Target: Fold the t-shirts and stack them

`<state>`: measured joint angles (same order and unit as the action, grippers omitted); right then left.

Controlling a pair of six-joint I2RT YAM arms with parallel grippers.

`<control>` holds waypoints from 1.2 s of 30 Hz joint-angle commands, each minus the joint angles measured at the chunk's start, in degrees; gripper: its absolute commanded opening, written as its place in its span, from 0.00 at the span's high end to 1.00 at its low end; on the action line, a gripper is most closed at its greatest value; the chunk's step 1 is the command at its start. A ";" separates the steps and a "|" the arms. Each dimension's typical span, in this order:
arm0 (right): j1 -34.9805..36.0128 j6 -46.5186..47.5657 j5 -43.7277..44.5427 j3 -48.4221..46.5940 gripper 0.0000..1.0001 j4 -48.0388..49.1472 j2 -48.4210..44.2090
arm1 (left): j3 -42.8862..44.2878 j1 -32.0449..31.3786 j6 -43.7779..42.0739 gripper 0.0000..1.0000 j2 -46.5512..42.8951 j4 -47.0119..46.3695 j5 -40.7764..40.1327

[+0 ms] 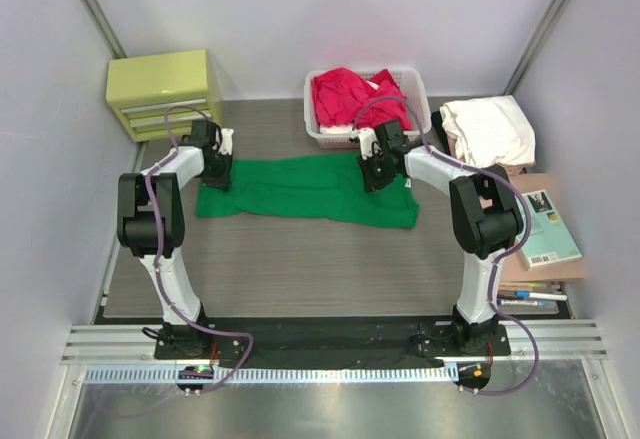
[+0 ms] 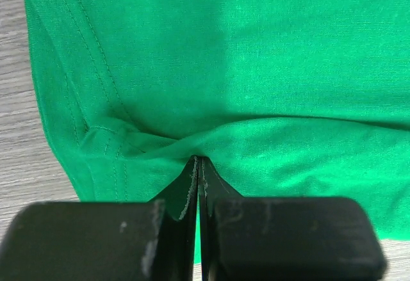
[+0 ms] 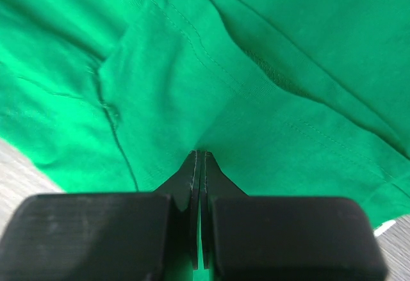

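Note:
A bright green t-shirt lies spread across the middle of the table, folded into a long band. My left gripper is down at the shirt's left end, shut on a pinch of green cloth that puckers toward its tips. At the shirt's far right part my right gripper is likewise shut on the green cloth, beside a hemmed edge, with fabric drawn into its tips. Red t-shirts fill a basket behind. A pile of white t-shirts sits at the right.
The white slatted basket stands at the back centre. A yellow-green drawer box sits at the back left. A teal-covered book lies on a brown board at the right edge, with pens below it.

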<state>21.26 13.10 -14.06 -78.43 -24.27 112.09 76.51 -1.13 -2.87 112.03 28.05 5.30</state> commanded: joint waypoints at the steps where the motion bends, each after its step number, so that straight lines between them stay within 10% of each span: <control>1: 0.01 -1.06 0.62 -0.23 0.99 1.86 0.76 | -1.27 -0.28 1.03 1.00 1.00 1.39 2.95; 21: -0.07 -2.03 -0.61 15.33 0.99 5.90 -13.21 | -13.84 -1.16 -0.03 1.00 -10.42 -4.23 2.44; 28: 0.10 2.01 -1.49 17.08 0.99 8.45 -24.54 | -19.29 -1.25 -2.13 0.89 -27.36 -12.39 -3.45; 31: 0.19 2.45 -3.06 18.22 0.79 8.45 -30.08 | -20.96 -1.16 -3.89 0.50 -36.33 -14.08 -7.39; 33: 0.54 1.93 -4.04 19.28 0.42 8.54 -32.55 | -21.14 -0.64 -4.68 0.30 -42.03 -13.99 -11.09; 36: 2.38 1.84 -5.01 19.72 0.23 7.49 -31.68 | -21.58 2.86 -3.47 0.23 -48.54 -13.11 -12.34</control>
<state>21.58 14.44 -16.64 -60.05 -17.85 80.25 55.29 -1.83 -6.39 70.91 17.54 -2.04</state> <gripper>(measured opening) 0.703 0.730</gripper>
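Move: The folded green t-shirt lies right under both closed grippers, its top about level with the fingertips: its middle is roughly 27 cm to the right of the left hand and 1 cm back, and some 19 cm to the left of the right hand, level with it fore and aft. From the left hand, the yellow drawer box stands about 24 cm ahead and 14 cm to the left. From the right hand, the laundry basket is about 23 cm ahead, 1 cm left, and the white shirt stack some 17 cm ahead, 33 cm right. The green t-shirt is dragged back towards the arm bases by shut fingertips resting on both its ends, each hand drawing back about 5 cm, the right one first sinking a little into the cloth. Both hands then lift clear, the left rising higher, about 16 cm, with its fingers tilting some 30 degrees forward and up; both grippers open wide on the way. ##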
